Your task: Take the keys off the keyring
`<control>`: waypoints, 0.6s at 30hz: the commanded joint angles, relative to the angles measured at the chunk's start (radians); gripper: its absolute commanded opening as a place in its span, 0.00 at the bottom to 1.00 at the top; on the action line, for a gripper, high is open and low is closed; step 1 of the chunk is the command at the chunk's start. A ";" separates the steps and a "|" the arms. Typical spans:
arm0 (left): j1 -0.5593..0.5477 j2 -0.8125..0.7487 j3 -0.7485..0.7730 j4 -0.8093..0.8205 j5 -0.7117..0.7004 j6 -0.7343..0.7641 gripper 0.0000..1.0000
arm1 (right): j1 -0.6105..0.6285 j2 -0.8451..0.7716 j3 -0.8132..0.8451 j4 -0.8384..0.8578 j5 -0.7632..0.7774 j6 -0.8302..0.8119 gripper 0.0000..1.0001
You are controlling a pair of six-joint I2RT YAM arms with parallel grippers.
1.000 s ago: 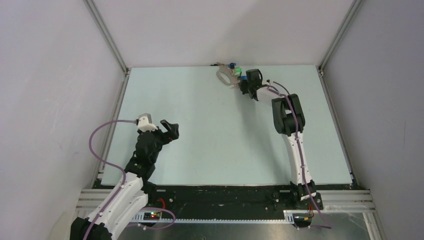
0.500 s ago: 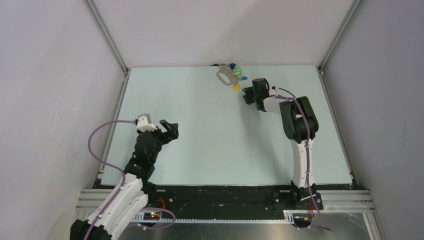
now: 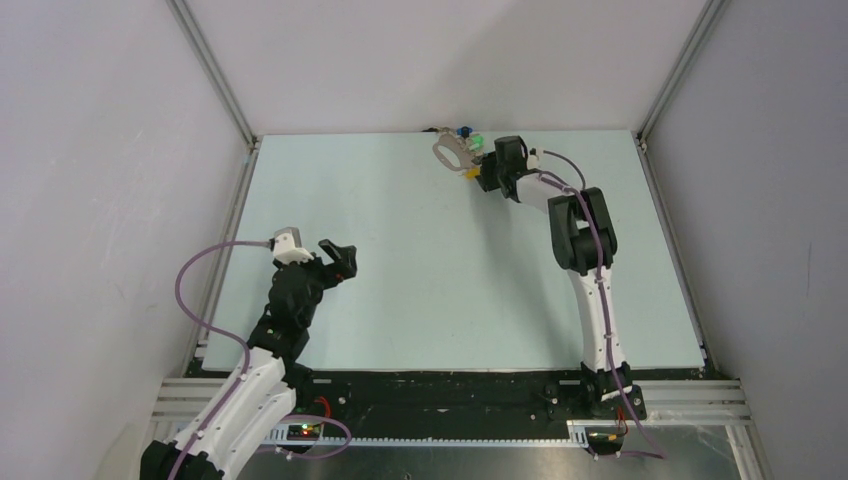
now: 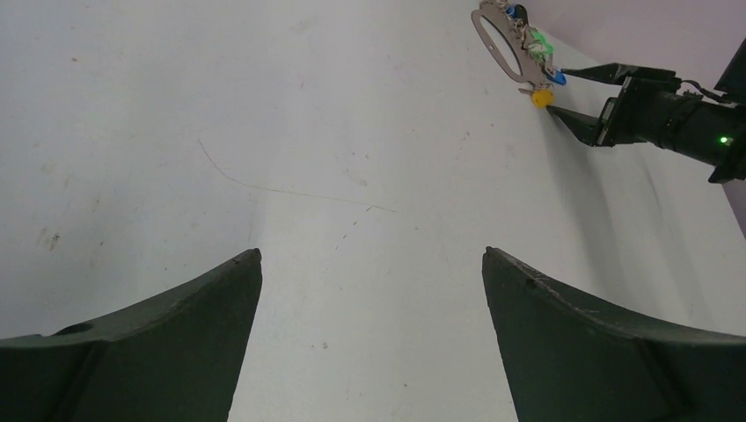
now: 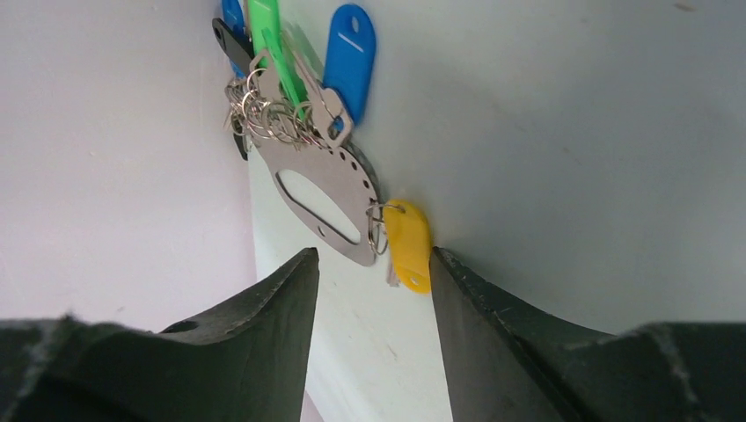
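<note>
The keyring [image 5: 321, 189], a flat grey oval plate, lies at the table's far edge against the back wall [image 3: 452, 152]. Keys with blue [image 5: 349, 48], green [image 5: 264, 31] and black [image 5: 230, 40] tags bunch at its far end on small rings. A yellow-tagged key [image 5: 407, 246] hangs from its near end. My right gripper [image 5: 371, 257] is open just short of the ring, its right fingertip [image 5: 440, 264] beside the yellow tag and nothing held. Midway up the table on the left, my left gripper [image 4: 371, 255] stands wide open over bare table [image 3: 330, 258].
The back wall [image 3: 450, 60] rises directly behind the keyring, and the metal frame posts [image 3: 215, 70] stand at the table's corners. In the left wrist view the right gripper [image 4: 598, 110] shows near the yellow tag [image 4: 542, 97].
My right gripper opened, drew back from the keyring towards me, then moved forward to it again. The yellow tag now lies exposed beside the ring. The left arm has not moved.
</note>
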 commanded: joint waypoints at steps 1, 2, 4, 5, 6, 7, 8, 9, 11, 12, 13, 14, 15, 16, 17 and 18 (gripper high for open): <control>-0.005 0.005 0.010 0.009 -0.010 0.006 0.98 | -0.006 0.060 0.118 -0.143 0.039 0.005 0.56; -0.005 0.007 0.011 0.009 -0.009 0.007 0.98 | -0.008 0.067 0.145 -0.153 0.042 0.010 0.56; -0.005 0.010 0.011 0.009 -0.010 0.005 0.98 | -0.012 0.093 0.188 -0.198 0.047 0.027 0.55; -0.006 0.011 0.012 0.010 -0.011 0.005 0.98 | -0.015 0.111 0.218 -0.228 0.047 0.038 0.54; -0.005 0.012 0.012 0.009 -0.010 0.005 0.98 | -0.015 0.120 0.235 -0.246 0.045 0.043 0.54; -0.006 0.012 0.013 0.009 -0.010 0.005 0.98 | -0.016 0.136 0.263 -0.272 0.046 0.048 0.52; -0.006 0.015 0.013 0.009 -0.011 0.005 0.98 | -0.016 0.151 0.276 -0.284 0.047 0.048 0.51; -0.006 0.015 0.013 0.009 -0.010 0.005 0.98 | -0.015 0.158 0.297 -0.303 0.046 0.049 0.49; -0.005 0.018 0.014 0.010 -0.011 0.005 0.98 | -0.014 0.176 0.332 -0.320 0.037 0.043 0.44; -0.006 0.020 0.014 0.010 -0.011 0.005 0.98 | -0.014 0.194 0.346 -0.330 0.030 0.033 0.42; -0.005 0.020 0.014 0.010 -0.011 0.005 0.98 | -0.014 0.202 0.379 -0.353 0.025 0.025 0.35; -0.006 0.021 0.014 0.009 -0.011 0.005 0.98 | -0.014 0.217 0.395 -0.362 0.011 0.007 0.31; -0.005 0.020 0.015 0.010 -0.011 0.005 0.98 | -0.015 0.222 0.420 -0.371 0.002 0.000 0.23; -0.006 0.020 0.015 0.010 -0.010 0.005 0.98 | -0.017 0.228 0.427 -0.371 -0.012 -0.013 0.16; -0.005 0.019 0.015 0.009 -0.010 0.005 0.98 | -0.017 0.227 0.424 -0.365 -0.016 -0.018 0.03; -0.005 0.016 0.014 0.009 -0.010 0.006 0.98 | -0.016 0.215 0.415 -0.348 -0.018 -0.031 0.01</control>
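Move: The yellow key lies almost at the right hand's half-open fingertips, about 1 cm ahead, 1 cm to the left and 2 cm below the hand point, close beside the lower finger. The blue key is some 5 cm ahead and 3 cm to the right, the green key roughly 9 cm straight ahead, and the flat grey plate about 6 cm ahead and 5 cm to the left. From the left hand the yellow key is about 34 cm ahead, 25 cm to the right and 13 cm lower. The yellow key is followed and closed upon by the right hand, which goes forward about 3 cm along the table, then sinks about 1.5 cm at the end while tipping its fingers some 5 degrees further down. The fingers stay half open for most of the advance, then close almost fully, pinching the key's near end. ##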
